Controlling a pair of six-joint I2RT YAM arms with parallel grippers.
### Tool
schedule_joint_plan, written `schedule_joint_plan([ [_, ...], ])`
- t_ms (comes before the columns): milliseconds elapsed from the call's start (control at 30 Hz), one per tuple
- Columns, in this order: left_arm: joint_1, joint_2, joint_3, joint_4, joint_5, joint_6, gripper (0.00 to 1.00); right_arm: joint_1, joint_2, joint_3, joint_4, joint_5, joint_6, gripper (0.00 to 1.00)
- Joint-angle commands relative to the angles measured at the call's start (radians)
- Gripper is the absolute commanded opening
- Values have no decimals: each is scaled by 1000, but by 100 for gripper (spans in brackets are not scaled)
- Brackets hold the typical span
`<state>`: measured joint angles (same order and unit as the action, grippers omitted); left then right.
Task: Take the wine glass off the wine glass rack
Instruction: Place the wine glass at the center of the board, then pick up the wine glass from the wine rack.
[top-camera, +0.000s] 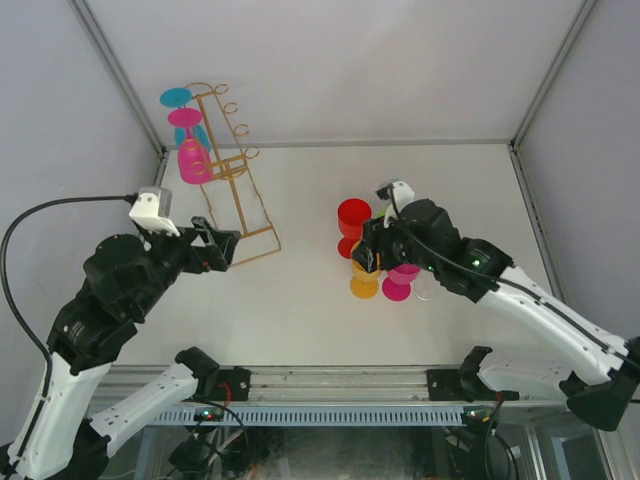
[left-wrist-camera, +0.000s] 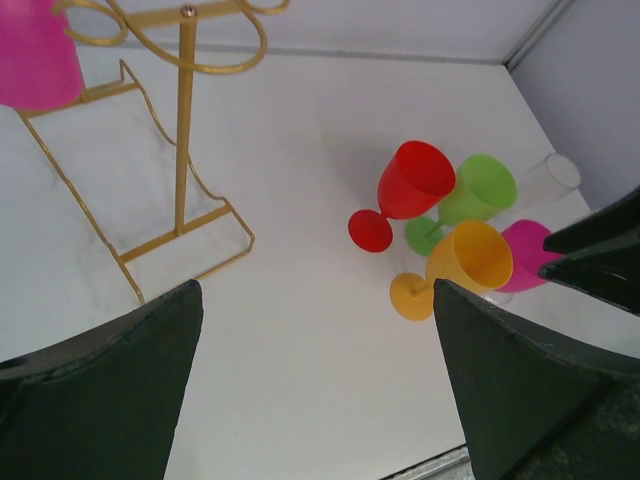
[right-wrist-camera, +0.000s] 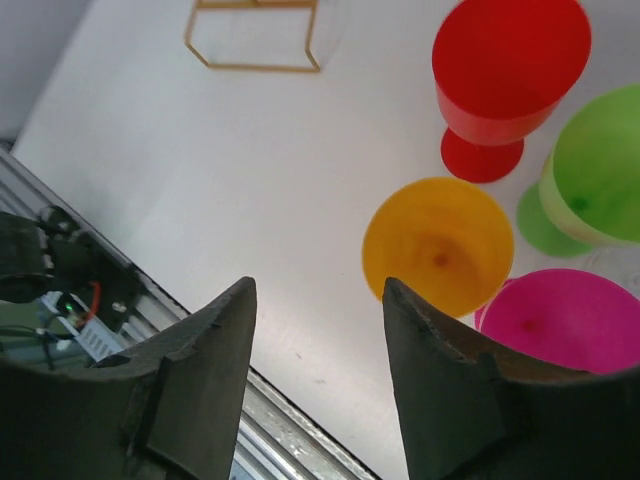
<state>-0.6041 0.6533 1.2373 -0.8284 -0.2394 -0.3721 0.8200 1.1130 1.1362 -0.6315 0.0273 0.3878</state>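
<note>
The gold wire wine glass rack (top-camera: 238, 185) stands at the table's back left. A pink wine glass (top-camera: 193, 161) hangs upside down from its left hooks, with a blue wine glass (top-camera: 201, 135) behind it. In the left wrist view the rack (left-wrist-camera: 185, 130) and the pink glass (left-wrist-camera: 35, 50) sit at the top left. My left gripper (top-camera: 226, 250) (left-wrist-camera: 315, 290) is open and empty, just in front of the rack's base. My right gripper (top-camera: 364, 258) (right-wrist-camera: 318, 285) is open with nothing between its fingers, hovering beside an orange glass (right-wrist-camera: 438, 250).
A cluster of glasses stands mid-table: red (top-camera: 353, 215) (right-wrist-camera: 510, 60), orange (top-camera: 364, 285), pink (top-camera: 398, 288) (right-wrist-camera: 560, 320), green (right-wrist-camera: 600, 170) (left-wrist-camera: 480, 188) and a clear one (left-wrist-camera: 550, 175). The table's metal front edge (right-wrist-camera: 290, 420) lies well in front of the right gripper.
</note>
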Motion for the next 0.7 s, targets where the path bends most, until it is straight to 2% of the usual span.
schedule_joint_plan([
  [0, 28, 63, 144, -17, -14, 31, 100, -13, -121, 22, 46, -25, 47, 56],
  [133, 89, 128, 258, -74, -17, 36, 100, -30, -231, -56, 115, -54, 107, 66],
  [200, 190, 147, 293, -69, 85, 26, 100, -40, -296, -103, 164, -82, 135, 82],
  [233, 239, 154, 307, -58, 114, 18, 100, -45, -321, -126, 187, -94, 147, 85],
  [333, 387, 188, 329, -17, 228, -9, 100, -56, -385, -180, 238, -110, 192, 89],
  [467, 593, 259, 350, 40, 387, -70, 100, -61, -437, -209, 253, -118, 210, 90],
  [500, 657, 275, 344, 61, 415, -96, 100, -61, -444, -208, 241, -105, 213, 97],
  [533, 707, 290, 332, 82, 443, -125, 100, -61, -450, -205, 225, -91, 218, 99],
  [667, 901, 342, 235, 242, 640, -309, 100, -61, -472, -191, 165, -69, 230, 100],
])
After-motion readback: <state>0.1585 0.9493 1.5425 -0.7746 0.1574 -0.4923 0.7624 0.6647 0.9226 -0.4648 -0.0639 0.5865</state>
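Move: The pink wine glass hanging on the rack is about 17 cm ahead of the left gripper, 8 cm to its left and slightly lower; the blue one hangs some 7 cm beyond it, and the rack's upright stands about 6 cm to its right. From the right gripper the hanging pink glass is roughly 14 cm ahead, 31 cm left; the yellow glass is 10 cm below, 2 cm ahead, 1 cm left. Lift the empty left gripper first, then swing it left and forward towards the hanging pink glass, roughly 9 cm left, 8 forward and 7 up in all, turning it some 25 degrees counter-clockwise with its left side dipping and the jaws kept wide open. Meanwhile draw the right gripper up, back and to the right, away from the yellow glass, opening it fully from half and raising its left side. ##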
